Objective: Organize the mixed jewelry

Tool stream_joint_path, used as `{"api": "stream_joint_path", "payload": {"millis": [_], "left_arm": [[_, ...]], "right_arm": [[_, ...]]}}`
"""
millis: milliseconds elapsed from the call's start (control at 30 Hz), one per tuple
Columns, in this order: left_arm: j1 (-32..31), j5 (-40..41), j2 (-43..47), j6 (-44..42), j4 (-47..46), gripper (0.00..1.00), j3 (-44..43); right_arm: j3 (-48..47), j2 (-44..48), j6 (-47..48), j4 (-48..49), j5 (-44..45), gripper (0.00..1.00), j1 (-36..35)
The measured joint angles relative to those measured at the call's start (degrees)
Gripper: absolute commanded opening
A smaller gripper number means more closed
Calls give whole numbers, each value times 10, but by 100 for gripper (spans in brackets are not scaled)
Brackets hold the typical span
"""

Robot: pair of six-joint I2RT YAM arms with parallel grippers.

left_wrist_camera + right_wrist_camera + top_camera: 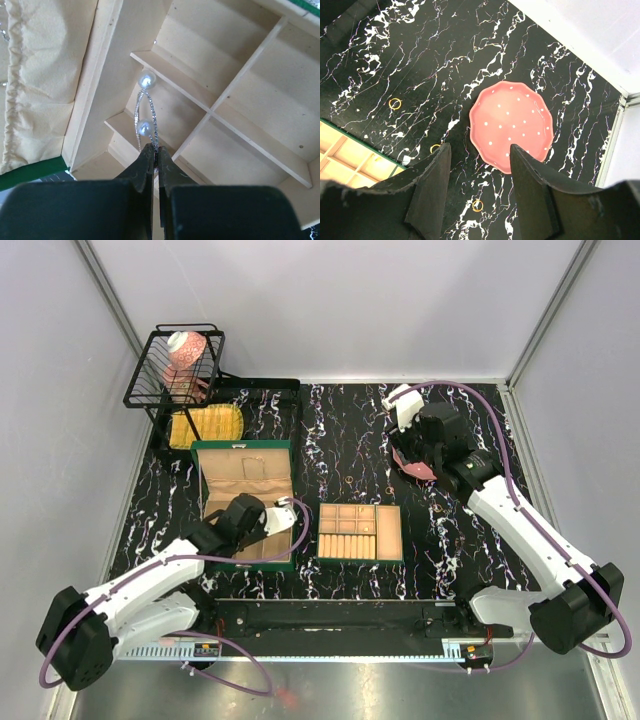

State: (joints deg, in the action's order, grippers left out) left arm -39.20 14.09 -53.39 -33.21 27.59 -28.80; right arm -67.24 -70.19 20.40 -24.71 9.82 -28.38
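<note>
My left gripper (155, 150) is shut on a thin silver hoop earring (154, 112) that carries two white pearls. The earring hangs over a beige compartment of the open green jewelry box (225, 95). Seen from above, that gripper (290, 515) is over the middle of the box. My right gripper (479, 150) is open and holds nothing, high above the black marble table near the pink dotted plate (512, 125). Three small gold rings (395, 104), (435, 148), (477, 205) lie loose on the table. More tiny pieces (347, 483) lie between the box and the plate (415, 468).
A separate green tray with beige compartments (360, 532) sits in the middle front, and its corner (350, 155) shows in the right wrist view. A black wire rack (175, 365) holding a pink cup stands at the back left, with a yellow mat (205, 425) below it.
</note>
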Motion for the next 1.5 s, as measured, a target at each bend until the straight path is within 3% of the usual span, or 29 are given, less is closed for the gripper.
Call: {"api": "stream_joint_path", "payload": {"millis": [833,1067,1400,1500], "left_arm": [[-8,44,-80,50,-4,2,-30],[-12,43,-102,52,-3,11,-30],[-14,44,-123,49,-9,41,-35],[-15,45,-128,49,-12,45,-42]], "right_arm": [[0,5,0,-2,0,57,1],[3,8,1,-2,0,57,4],[12,15,2,-2,-1,58,7],[13,17,2,-2,-3,58,8]]}}
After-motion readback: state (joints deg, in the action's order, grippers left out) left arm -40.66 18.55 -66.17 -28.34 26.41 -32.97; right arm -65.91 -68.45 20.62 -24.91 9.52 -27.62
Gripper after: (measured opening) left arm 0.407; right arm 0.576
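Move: The left hand still holds the pearl bracelet over the big green box. Its place, the middle compartment of the far row, has its centre about 3 cm ahead, 1 cm to the right and 5 cm below. The right-hand far compartment lies 6 cm right of that centre, level with it. The cloth-lined lid is some 12 cm ahead and 2 cm left; the small tray box is about 22 cm to the right, level. From the right hand, the middle compartment lies some 37 cm left, 11 cm back and 24 cm below. Down, slowly and nearly on the spot: the left hand eases about 1 cm forward while turning some 5 degrees counter-clockwise, then lowers the pinched bracelet about 2 cm further into the middle far compartment. Late in the descent the fingers part, to a little under half open, letting go of the bracelet, and the hand starts easing forward and very slightly up. ##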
